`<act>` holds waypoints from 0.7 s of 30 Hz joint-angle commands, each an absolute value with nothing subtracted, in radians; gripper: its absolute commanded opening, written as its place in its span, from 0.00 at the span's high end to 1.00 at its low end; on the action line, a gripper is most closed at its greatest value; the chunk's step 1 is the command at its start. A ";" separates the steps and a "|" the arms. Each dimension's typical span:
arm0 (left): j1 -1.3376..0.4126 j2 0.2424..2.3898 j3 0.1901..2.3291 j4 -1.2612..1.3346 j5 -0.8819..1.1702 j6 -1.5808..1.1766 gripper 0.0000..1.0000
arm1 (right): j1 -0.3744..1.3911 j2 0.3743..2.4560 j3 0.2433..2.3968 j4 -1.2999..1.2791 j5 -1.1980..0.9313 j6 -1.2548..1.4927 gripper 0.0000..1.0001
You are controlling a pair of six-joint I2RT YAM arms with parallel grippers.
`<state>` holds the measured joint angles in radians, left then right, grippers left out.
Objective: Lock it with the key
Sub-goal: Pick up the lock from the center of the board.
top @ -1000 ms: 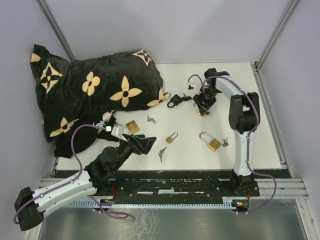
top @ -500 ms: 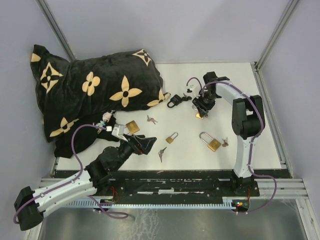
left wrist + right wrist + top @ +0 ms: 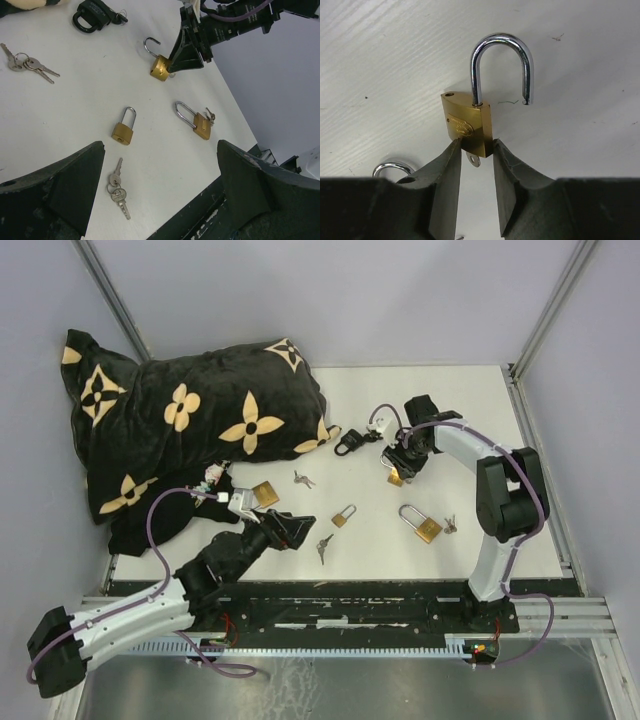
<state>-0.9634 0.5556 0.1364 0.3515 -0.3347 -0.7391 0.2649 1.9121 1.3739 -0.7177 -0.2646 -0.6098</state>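
A brass padlock (image 3: pixel 470 127) with its shackle swung open is held just above the white table (image 3: pixel 480 440). A small silver key head (image 3: pixel 474 160) pokes out under its body. My right gripper (image 3: pixel 476 145) has both fingers pressed against the sides of the lock's lower body; from above this is right of centre, at the padlock (image 3: pixel 396 476). My left gripper (image 3: pixel 161 145) hovers wide open near the front edge, holding nothing, above a loose pair of keys (image 3: pixel 116 187). The left wrist view also shows the held padlock (image 3: pixel 160 69).
A small brass padlock (image 3: pixel 343 516) and a larger one (image 3: pixel 423 525) lie shut on the table. A black padlock (image 3: pixel 347 444) sits by the black flowered blanket (image 3: pixel 190 430). Another brass lock (image 3: pixel 265 492) and more keys (image 3: pixel 303 479) lie nearby.
My right gripper slid a little left and toward the front while its fingers closed in on the brass padlock. The left arm has hardly moved.
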 commanded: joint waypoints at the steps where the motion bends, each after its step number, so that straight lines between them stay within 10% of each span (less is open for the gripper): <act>1: -0.960 0.577 0.134 0.417 -0.338 -0.768 0.02 | 0.307 1.800 1.300 -0.620 -0.236 -0.634 0.98; 21: -0.960 0.611 0.120 0.452 -0.334 -0.792 0.02 | 0.389 1.719 1.195 -0.582 -0.242 -0.638 0.98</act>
<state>-0.9634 0.6151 0.1295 0.3992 -0.3298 -0.7551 0.3805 1.7496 1.2018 -0.5987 -0.2161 -0.6373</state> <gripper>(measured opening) 0.982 0.039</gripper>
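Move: The open brass lock is already between the right fingertips, its middle some 2 cm to their left and about 1 cm lower, shackle pointing left. On the table, about 3 cm below the right hand, the large lock lies some 11 cm back and 4 cm right; the black lock stands 8 cm ahead and 11 cm left; the small lock is 10 cm back and 14 cm left. From the left hand the brass lock is about 18 cm ahead, 21 cm right and 13 cm down. The brass lock's body, still caught skewed between the right fingertips, is squeezed across its thin sides as the fingers close from under half open to nearly shut. Meanwhile the right hand carries the lock about 3 cm back and 3 cm left, rising 1.5 cm, the later part mostly leftward; it tilts some 5 to 10 degrees, fingertips swinging outward, with a like counter-clockwise turn, then holds nearly still. ##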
